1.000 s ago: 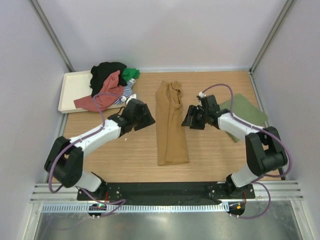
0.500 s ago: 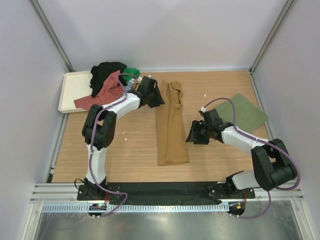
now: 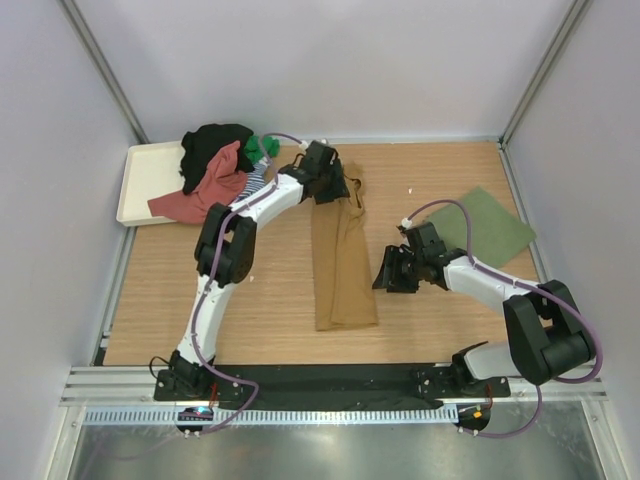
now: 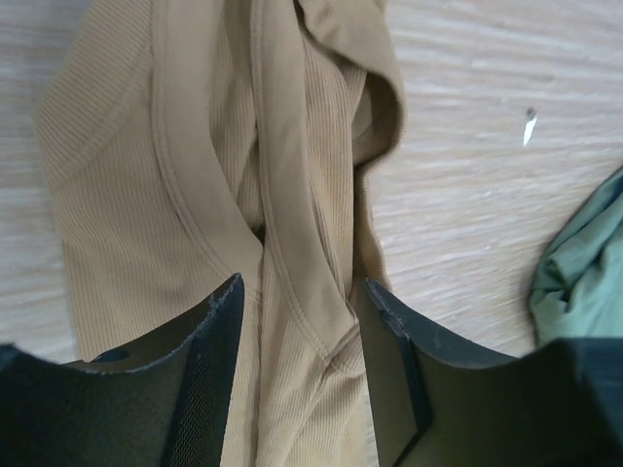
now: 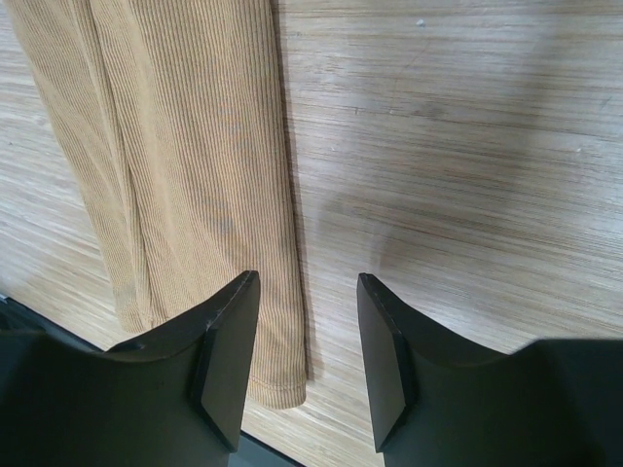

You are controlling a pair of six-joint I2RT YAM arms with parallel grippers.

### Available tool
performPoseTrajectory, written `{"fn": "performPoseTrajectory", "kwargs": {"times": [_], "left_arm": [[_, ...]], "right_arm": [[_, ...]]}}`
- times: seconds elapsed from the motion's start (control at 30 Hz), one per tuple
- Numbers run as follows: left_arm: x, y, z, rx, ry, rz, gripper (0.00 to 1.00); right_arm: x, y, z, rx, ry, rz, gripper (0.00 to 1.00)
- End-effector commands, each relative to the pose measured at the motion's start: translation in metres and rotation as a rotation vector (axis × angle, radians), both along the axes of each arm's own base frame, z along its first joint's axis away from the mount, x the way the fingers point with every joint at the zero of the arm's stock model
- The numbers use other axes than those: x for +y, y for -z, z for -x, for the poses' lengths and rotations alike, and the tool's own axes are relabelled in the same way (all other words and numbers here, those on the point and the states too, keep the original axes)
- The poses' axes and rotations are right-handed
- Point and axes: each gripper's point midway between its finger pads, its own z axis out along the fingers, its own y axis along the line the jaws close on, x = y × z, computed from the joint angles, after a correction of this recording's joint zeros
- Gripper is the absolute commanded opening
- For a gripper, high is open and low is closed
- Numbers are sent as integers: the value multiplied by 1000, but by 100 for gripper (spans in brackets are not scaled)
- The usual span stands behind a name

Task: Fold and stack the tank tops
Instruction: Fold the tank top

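A mustard brown tank top (image 3: 340, 255) lies folded into a long strip in the middle of the table, straps at the far end. My left gripper (image 3: 332, 190) hovers over that far end. In the left wrist view it (image 4: 302, 292) stands open, its jaws straddling a strap seam of the ribbed top (image 4: 195, 146). My right gripper (image 3: 387, 274) is beside the strip's right edge. It (image 5: 307, 282) is open, one finger over the cloth (image 5: 185, 146) near the bottom hem and the other over bare wood. A folded olive green top (image 3: 490, 225) lies at the right.
A cream tray (image 3: 145, 180) at the far left holds a heap of tops (image 3: 215, 165) in black, red, green and stripes, spilling onto the table. Grey walls close in the table on three sides. A small white speck (image 4: 529, 126) lies on the wood.
My left arm has swung from left of the strip up to its strap end. My right gripper has slid nearer along the strip's right edge and narrowed slightly.
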Motion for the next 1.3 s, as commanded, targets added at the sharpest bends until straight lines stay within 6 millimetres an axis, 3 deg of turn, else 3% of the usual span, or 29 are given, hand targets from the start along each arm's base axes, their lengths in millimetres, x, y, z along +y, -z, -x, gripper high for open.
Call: {"fn": "performPoseTrajectory", "kwargs": {"times": [0.0,0.17,0.3,0.5,0.67,0.83,0.93,1.27], "left_arm": [[-7,-13,10,-53,20,-121,52],[-8,2,19,-17,27,-209,44],[-10,13,21,8,37,-258,44],[2,26,23,51,6,-316,33],[15,13,14,50,-25,-276,0],[29,-21,0,5,-51,-212,0],[27,-32,-3,-11,-40,-182,0],[22,-32,-4,23,-19,-87,0]], "right_arm": [[6,-12,-9,-55,-15,-25,50],[7,-11,-9,-54,-12,-31,49],[7,-10,-8,-51,-12,-30,49],[6,-9,-7,-46,-9,-28,49],[5,-8,-6,-43,-11,-25,48],[9,-4,0,-26,-35,-47,48],[13,-2,4,-19,-54,-63,48],[29,12,25,47,-112,-131,45]]}}
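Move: Just under and behind the left hand lies the trim edge of the ochre tank top, about 3 cm back, straight in line sideways and 4 cm below; the striped cloth is some 20 cm to its left and level with it, in the pile. From the right hand the tank top's near right hem corner is roughly 8 cm back, 2 cm left and 3 cm down, and the folded green top about 14 cm ahead and 23 cm right. Drawing back and right about 2.5 cm, then sinking some 4 cm while easing back to the left, the left hand rolls its left side up about 15 degrees and shuts its open fingers on the trim edge. Keeping the pinch, it rises about 3 cm and carries the edge left and forward. Late on, the right hand, fingers still open, edges left and back about 3 cm towards the hem corner. ##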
